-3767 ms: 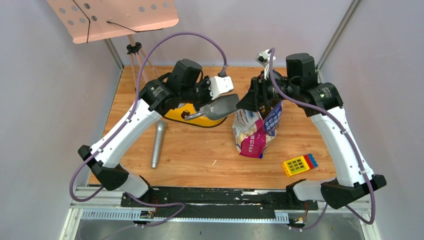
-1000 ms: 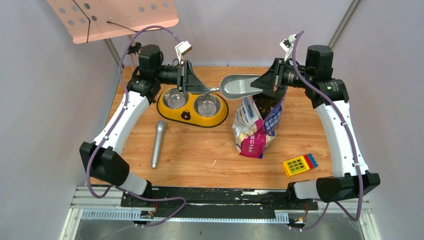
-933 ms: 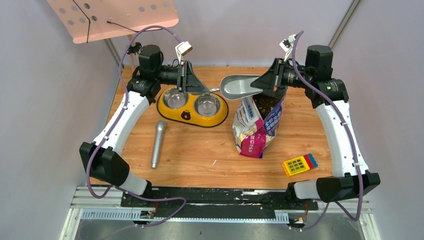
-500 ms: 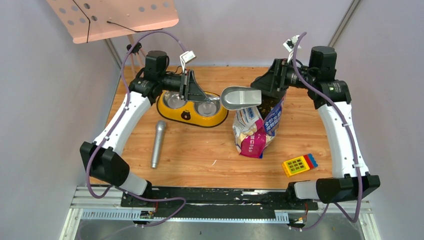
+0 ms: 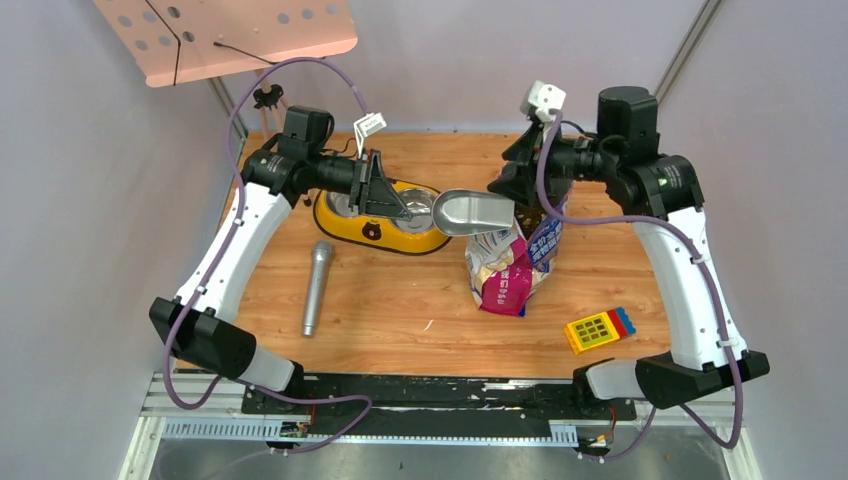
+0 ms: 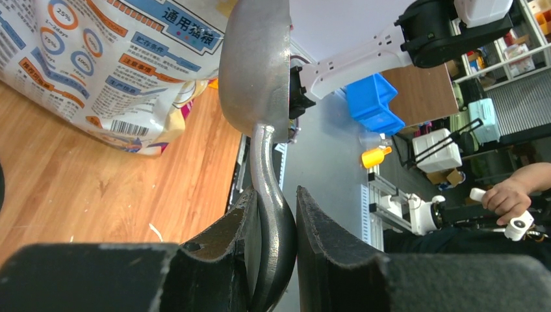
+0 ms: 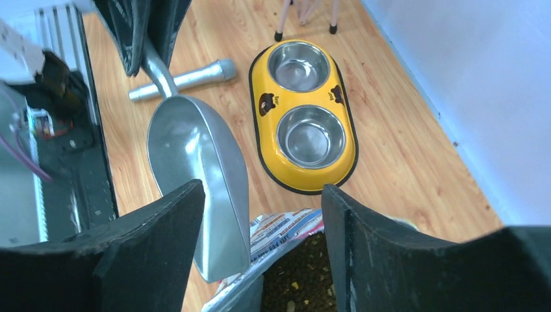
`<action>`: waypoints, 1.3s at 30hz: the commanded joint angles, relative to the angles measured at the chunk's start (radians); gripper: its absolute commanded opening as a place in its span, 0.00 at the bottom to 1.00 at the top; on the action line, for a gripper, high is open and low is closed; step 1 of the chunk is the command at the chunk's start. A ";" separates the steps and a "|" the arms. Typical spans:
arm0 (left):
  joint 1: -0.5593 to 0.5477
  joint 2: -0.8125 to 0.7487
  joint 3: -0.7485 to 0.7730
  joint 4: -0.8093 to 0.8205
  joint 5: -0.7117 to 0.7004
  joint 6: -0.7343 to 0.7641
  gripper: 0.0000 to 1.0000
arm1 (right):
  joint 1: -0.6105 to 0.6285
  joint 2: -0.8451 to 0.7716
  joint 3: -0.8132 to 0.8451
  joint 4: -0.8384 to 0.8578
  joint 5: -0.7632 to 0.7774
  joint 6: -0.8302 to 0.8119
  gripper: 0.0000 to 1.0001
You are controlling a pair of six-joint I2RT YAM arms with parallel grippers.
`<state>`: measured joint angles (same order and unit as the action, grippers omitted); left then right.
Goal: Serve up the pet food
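The pet food (image 7: 302, 276) is dark brown kibble, visible inside the open mouth of the glossy cat-food bag (image 5: 510, 265) that stands right of centre. My left gripper (image 5: 397, 205) is shut on the handle of the grey metal scoop (image 5: 472, 212). The scoop's empty bowl hangs just left of the bag's top. In the left wrist view the handle (image 6: 271, 214) sits pinched between both fingers. My right gripper (image 7: 263, 192) stands open above the bag's mouth, with the bag's rim (image 7: 286, 234) below its fingers and nothing held. The yellow double-bowl feeder (image 7: 305, 117) has both steel bowls empty.
A silver microphone (image 5: 318, 287) lies left of centre. A yellow toy with coloured keys (image 5: 598, 328) sits front right. A pink perforated stand (image 5: 225, 35) rises at the back left on thin legs. Grey walls close in both sides.
My right gripper opened and let go of the scoop's bowl, and stayed over the bag's mouth. My left arm moved the scoop a little, keeping it between the feeder and the bag.
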<state>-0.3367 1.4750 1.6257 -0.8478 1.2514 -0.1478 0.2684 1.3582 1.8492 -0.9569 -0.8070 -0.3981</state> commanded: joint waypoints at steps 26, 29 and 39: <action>-0.016 -0.057 0.075 0.014 -0.045 -0.012 0.48 | 0.318 -0.016 -0.124 0.059 0.309 -0.298 0.00; -0.007 -0.050 0.103 0.027 -0.104 -0.015 0.67 | 0.310 -0.014 -0.120 0.090 0.338 -0.204 0.00; 0.028 -0.069 -0.055 0.409 -0.103 -0.451 0.68 | 0.288 -0.021 -0.140 0.143 0.331 0.102 0.00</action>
<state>-0.3233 1.4178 1.6115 -0.6273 1.1275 -0.3843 0.5674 1.3579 1.7149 -0.9058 -0.4587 -0.4488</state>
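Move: Some 5 cm back, 6 cm to the left and 6 cm below the open right hand lies the pan of the empty scoop. The left hand already grips its handle, with the pan about 10 cm to the right of that hand, level fore and aft and hardly lower. The pet food bag stands about 5 cm to the right, 2 cm back and 25 cm below the right hand; the bowl tray lies roughly 21 cm left, 9 cm ahead and 38 cm below. Swinging left and down some 5 cm each, the right hand turns over about 25 degrees as it reaches the scoop and shuts its fingers, pinching the pan's forward rim, then turns back clockwise. The left hand first draws the handle back 2 cm and holds it, then opens and goes forward about 4 cm and up 2 cm. ##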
